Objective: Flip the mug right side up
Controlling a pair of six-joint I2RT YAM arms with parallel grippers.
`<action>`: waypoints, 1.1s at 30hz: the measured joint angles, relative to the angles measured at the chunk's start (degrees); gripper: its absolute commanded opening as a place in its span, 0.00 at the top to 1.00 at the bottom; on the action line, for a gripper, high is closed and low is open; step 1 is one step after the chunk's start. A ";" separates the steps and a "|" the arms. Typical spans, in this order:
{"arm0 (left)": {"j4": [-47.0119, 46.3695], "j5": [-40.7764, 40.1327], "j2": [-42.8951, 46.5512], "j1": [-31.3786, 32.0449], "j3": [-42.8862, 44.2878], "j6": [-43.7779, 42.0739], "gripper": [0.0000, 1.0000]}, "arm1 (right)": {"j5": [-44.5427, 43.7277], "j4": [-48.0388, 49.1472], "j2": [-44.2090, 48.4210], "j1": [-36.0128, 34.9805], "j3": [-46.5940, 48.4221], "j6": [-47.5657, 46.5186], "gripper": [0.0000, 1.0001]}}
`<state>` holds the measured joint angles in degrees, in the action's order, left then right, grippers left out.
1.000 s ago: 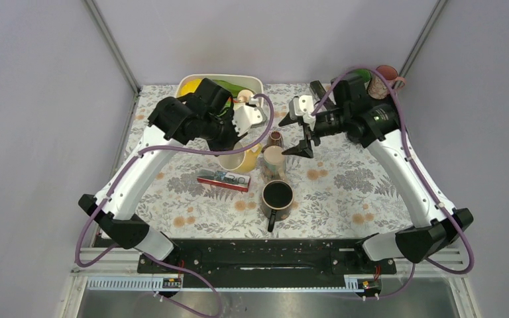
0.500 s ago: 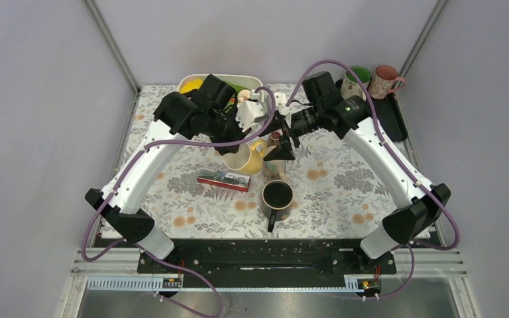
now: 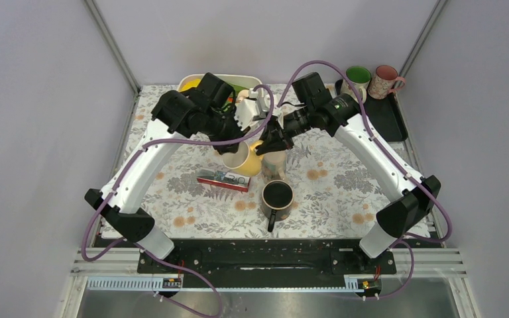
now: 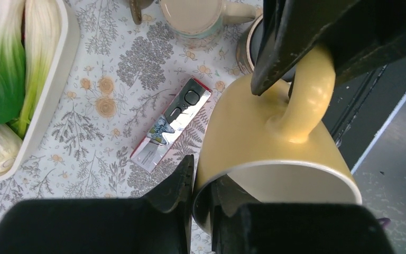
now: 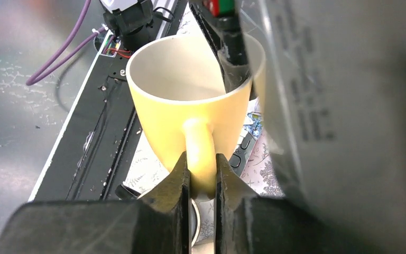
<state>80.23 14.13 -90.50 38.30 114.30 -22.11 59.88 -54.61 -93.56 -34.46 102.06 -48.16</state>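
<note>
The yellow mug (image 3: 246, 159) hangs tilted above the middle of the table, its white inside turned toward the left. My left gripper (image 4: 201, 177) is shut on the mug's rim (image 4: 275, 166), one finger inside and one outside. My right gripper (image 5: 201, 165) has come in from the right and is shut on the mug's handle (image 5: 199, 148). In the top view the two grippers meet over the mug, with the right gripper (image 3: 269, 141) just right of it. The left wrist view shows the handle (image 4: 309, 95) between the right gripper's black fingers (image 4: 280, 47).
A dark mug (image 3: 277, 197) stands upright just below the yellow one, and a beige mug (image 3: 275, 162) sits beside it. A red-edged flat pack (image 3: 223, 179) lies to the left. A white tub (image 3: 192, 81) of vegetables is at the back; green (image 3: 356, 75) and pink (image 3: 386, 80) mugs stand back right.
My right arm moved a little left to the yellow mug, and its jaws closed on the handle. The left gripper kept its hold on the rim and shifted the mug slightly.
</note>
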 measured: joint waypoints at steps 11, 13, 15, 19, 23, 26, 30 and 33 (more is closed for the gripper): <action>-0.02 -1.05 -0.28 -1.03 0.04 -0.55 0.52 | -5.70 5.66 5.99 -0.04 -8.24 1.62 1.00; -0.44 -1.27 -0.37 -1.64 0.04 -0.68 0.50 | -7.23 8.41 7.87 0.28 -11.23 3.85 1.00; -2.10 -1.40 -0.33 -2.21 0.04 -0.81 0.45 | -8.98 10.36 8.79 0.74 -13.60 6.08 1.00; -3.93 -2.19 -0.33 -3.10 0.11 -1.27 0.19 | -12.72 14.64 9.07 2.91 -17.44 10.58 1.00; -4.26 -3.85 -0.33 -4.17 2.45 -1.49 0.01 | -15.45 21.00 10.23 8.46 -21.73 15.87 1.00; -5.60 -5.53 -0.17 -4.79 5.20 -1.14 0.01 | -17.55 25.66 11.06 14.12 -23.63 19.93 1.00; -7.08 -7.19 0.28 -5.14 5.99 -0.48 0.01 | -20.06 31.01 11.13 19.30 -23.71 23.30 1.00; -7.28 -8.57 0.26 -5.51 6.12 -0.04 0.01 | -23.04 35.28 11.43 22.16 -24.48 26.10 1.00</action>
<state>72.95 5.56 -90.24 32.80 120.42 -22.15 36.84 -19.33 -82.13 -12.29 77.58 -22.06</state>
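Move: The right hand, pinching the yellow mug's handle, has the black tray's middle some 27 cm ahead and 43 cm to its right, about 23 cm below. The green mug stands roughly 36 cm ahead and 37 cm to the right. Nearly underneath, some 19 cm lower, is the upside-down light mug, 4 cm ahead and 4 cm right. The left hand grips the yellow mug's rim, its middle about 3 cm back, 2 cm right and 3 cm below. Sinking about 5 cm at first, then sweeping some 15 cm forward and as much to the right towards the tray, the right hand carries the yellow mug by its still-pinched handle and swings about 50 degrees clockwise. The left hand lets go of the rim, opens wide and withdraws about 6 cm forward and 5 cm up, slightly left. ##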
